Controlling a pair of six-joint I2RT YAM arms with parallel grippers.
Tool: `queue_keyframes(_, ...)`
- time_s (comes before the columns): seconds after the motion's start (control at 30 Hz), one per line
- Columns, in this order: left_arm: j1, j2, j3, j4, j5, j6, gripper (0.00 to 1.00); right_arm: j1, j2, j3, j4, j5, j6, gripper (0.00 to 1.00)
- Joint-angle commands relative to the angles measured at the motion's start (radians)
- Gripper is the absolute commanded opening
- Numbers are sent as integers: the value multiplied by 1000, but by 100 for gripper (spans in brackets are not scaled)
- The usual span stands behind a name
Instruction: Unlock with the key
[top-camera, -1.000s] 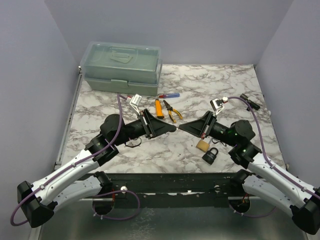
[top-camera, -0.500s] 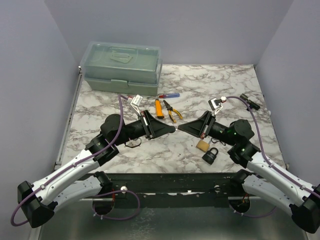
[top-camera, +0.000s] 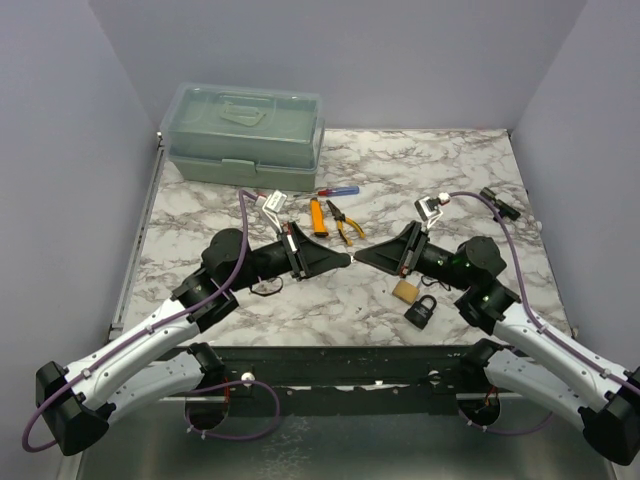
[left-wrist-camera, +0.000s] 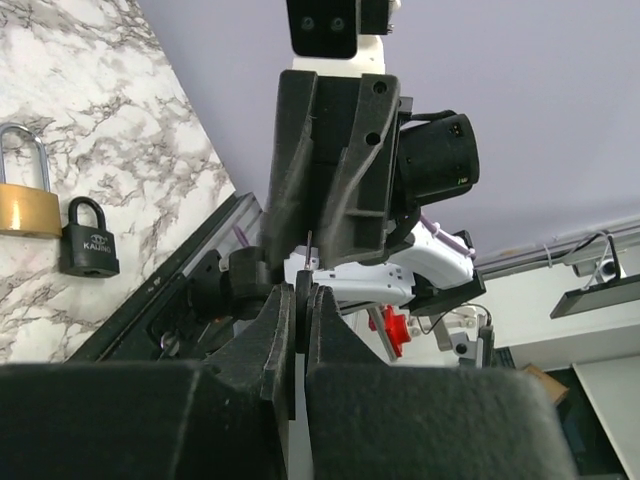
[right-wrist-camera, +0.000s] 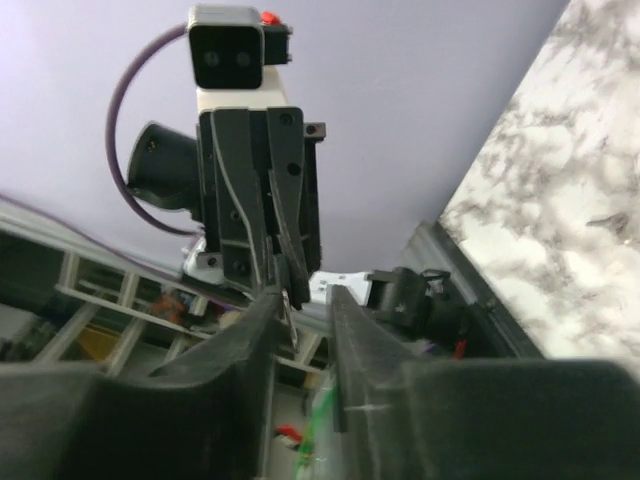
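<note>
My two grippers meet tip to tip above the middle of the marble table (top-camera: 450, 160). The left gripper (top-camera: 344, 259) (left-wrist-camera: 300, 296) is shut on the dark head of the key (left-wrist-camera: 302, 305). Its thin metal blade (right-wrist-camera: 290, 318) points into the right gripper (top-camera: 362, 254) (right-wrist-camera: 305, 300), whose jaws stand slightly apart around it; the blade lies by one finger. A brass padlock (top-camera: 405, 290) (left-wrist-camera: 25, 205) and a small black padlock (top-camera: 420, 310) (left-wrist-camera: 88, 240) lie flat on the table under the right arm, both with shackles closed.
A green toolbox (top-camera: 243, 135) stands at the back left. In front of it lie a screwdriver (top-camera: 335, 191), an orange-handled tool (top-camera: 317, 216) and pliers (top-camera: 345, 222). A black connector (top-camera: 500, 203) lies at the right edge.
The left jaws have closed onto the key. The right jaws, shut on it before, have parted a little. Both gripper tips drifted slightly left.
</note>
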Motion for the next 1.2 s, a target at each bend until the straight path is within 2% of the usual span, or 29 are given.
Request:
queue_keyframes(0.0, -5, -29, -19, 16, -2, 15, 0, 6, 0, 71, -220, 44, -74, 53)
queue_keyframes(0.07, -5, -46, -25, -6, -28, 30, 0, 5, -17, 109, -332, 101, -106, 75)
queue_keyframes(0.1, -3, -56, -30, -12, -40, 35, 0, 6, -27, 129, -386, 133, -120, 81)
queue_keyframes(0.3, 0, -94, -53, -53, -77, 78, 0, 6, -46, 255, -728, 330, -165, 93)
queue_keyframes(0.5, 1, -110, -46, -156, -124, 163, 0, 6, 21, 392, -1196, 610, -82, 95)
queue_keyframes(0.67, 2, -129, -43, -234, -184, 241, 0, 6, 96, 455, -1441, 733, 13, 95)
queue_keyframes(1.03, 4, -131, 22, -445, -276, 437, 0, 6, 208, 384, -1559, 810, 50, 96)
queue_keyframes(1.17, 4, -119, 53, -520, -301, 514, 0, 5, 270, 326, -1540, 810, 44, 95)
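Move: Above the table the two grippers meet tip to tip, with the key already in the left fingers. From the right hand the brass padlock lies about 14 cm to the right, 6 cm ahead and 26 cm below. The black padlock is roughly 17 cm right, level ahead and as far below; the pliers lie some 25 cm ahead, barely left. From the left hand the brass padlock is about 16 cm right and 6 cm ahead. Spreading its fingers wide, the right hand comes off the key and swings down towards the padlocks, dropping about 19 cm and going 14 cm right, with a short forward bulge that turns back. Its wrist turns from pointing left to pointing steeply down and slightly forward. The left hand keeps its pinch on the key, sinks some 7 cm and backs off left, rolling about 20 degrees. ##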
